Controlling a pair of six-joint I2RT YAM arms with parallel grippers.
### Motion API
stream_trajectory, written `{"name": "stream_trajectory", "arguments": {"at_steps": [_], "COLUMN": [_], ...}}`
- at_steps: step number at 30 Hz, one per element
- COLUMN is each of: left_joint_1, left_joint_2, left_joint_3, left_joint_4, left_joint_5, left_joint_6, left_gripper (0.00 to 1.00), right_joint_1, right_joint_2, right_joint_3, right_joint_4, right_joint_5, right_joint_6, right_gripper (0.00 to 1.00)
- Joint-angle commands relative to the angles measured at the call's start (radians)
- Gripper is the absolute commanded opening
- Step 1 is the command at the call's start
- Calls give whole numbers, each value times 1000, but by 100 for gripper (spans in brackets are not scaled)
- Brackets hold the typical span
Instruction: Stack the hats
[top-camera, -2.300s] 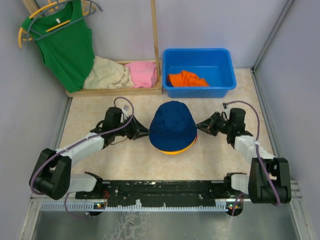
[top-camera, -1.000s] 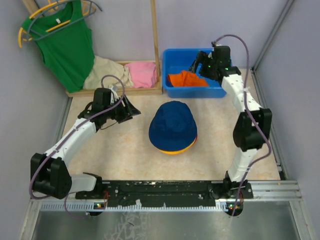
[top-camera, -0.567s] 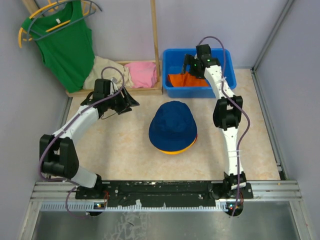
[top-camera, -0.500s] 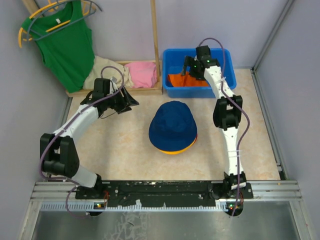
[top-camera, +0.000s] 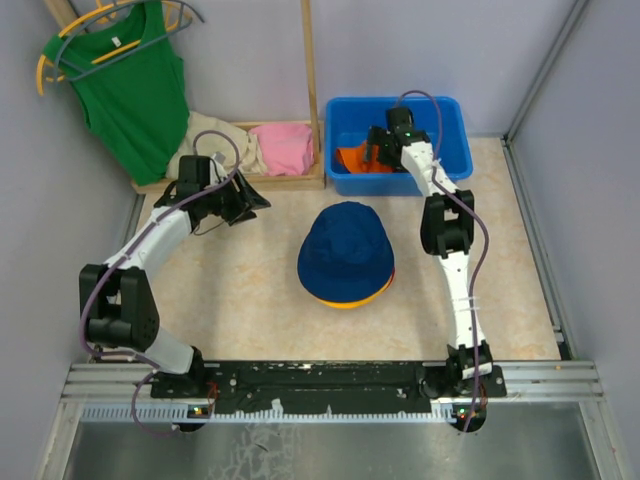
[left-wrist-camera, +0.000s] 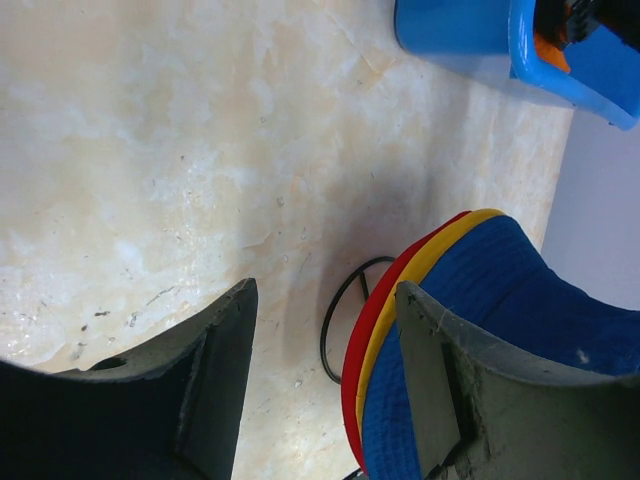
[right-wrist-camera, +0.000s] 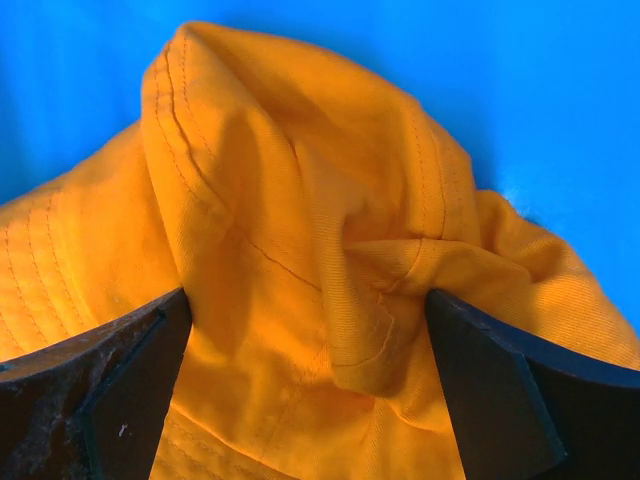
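Three hats sit stacked mid-table: a navy blue hat (top-camera: 345, 250) on top, a yellow-orange brim (top-camera: 352, 301) showing under it. The left wrist view shows the blue crown (left-wrist-camera: 500, 330), the yellow brim (left-wrist-camera: 420, 275) and a red brim (left-wrist-camera: 372, 330) at the bottom. My left gripper (top-camera: 258, 203) (left-wrist-camera: 325, 330) is open and empty, left of the stack and apart from it. A bright orange hat (top-camera: 350, 160) (right-wrist-camera: 300, 230) lies crumpled in the blue bin (top-camera: 455, 140). My right gripper (top-camera: 375, 148) (right-wrist-camera: 310, 330) is down in the bin, open wide, its fingers either side of a fold of that hat.
A wooden rack at the back left holds folded beige (top-camera: 210, 148) and pink (top-camera: 283, 147) clothes. A green tank top (top-camera: 130, 80) hangs on a hanger above it. A black cable loop (left-wrist-camera: 335, 320) lies beside the stack. Walls close in both sides.
My right arm swung from the stack's right side up into the bin, came down over the orange hat, and its jaws opened wider. My left arm drew back left, away from the stack.
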Motion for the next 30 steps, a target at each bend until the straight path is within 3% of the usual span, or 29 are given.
{"name": "stream_trajectory", "arguments": {"at_steps": [1,9,12,16,17,22,30], "left_joint_1": [23,34,36,37,37,37,37], "left_joint_2": [8,26,29,34,35,38,32], "left_joint_3": [19,15,15,24,27,42,20], "left_joint_4": [19,22,21,15,15,19,51], "left_joint_5": [17,21,21,18,21,39,76], "left_joint_6": [21,6,5,6,7,8,13], "left_gripper": [63,63,63,62,62,60,60], "right_joint_1": [7,13,13,13,12,-6,-35], "right_joint_2": [23,107,127,110,99,-9,-351], "right_joint_3": [24,51,51,53,56,67,-111], "right_joint_4": [74,50,47,60,63,87,224], "right_joint_5": [113,96,66,63,65,42,125], "right_joint_6": [-61,-73,-67,-69,-70,-78,-160], "right_gripper": [99,95,69,7,0,0,0]}}
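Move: The orange hat lies bunched in the blue bin right under my open right hand, its middle about 1 cm left of my fingers, 1 cm back and 2 cm lower; the pink cloth is some 24 cm to this hand's left, about level with it. The hat stack, blue on top, stands roughly 24 cm back and 7 cm left of this hand. From my left hand the orange hat is about 15 cm ahead, 26 cm right and 10 cm down. My right hand, fingers still wide open over the orange hat, eases forward some 2.5 cm and sinks about 1 cm, drifting slightly right and tilting a few degrees. There I shut the fingers fully on a standing fold of its cloth, then, keeping the pinch, start up out of the bin, rising about 3.5 cm while drawing back and a little right. ##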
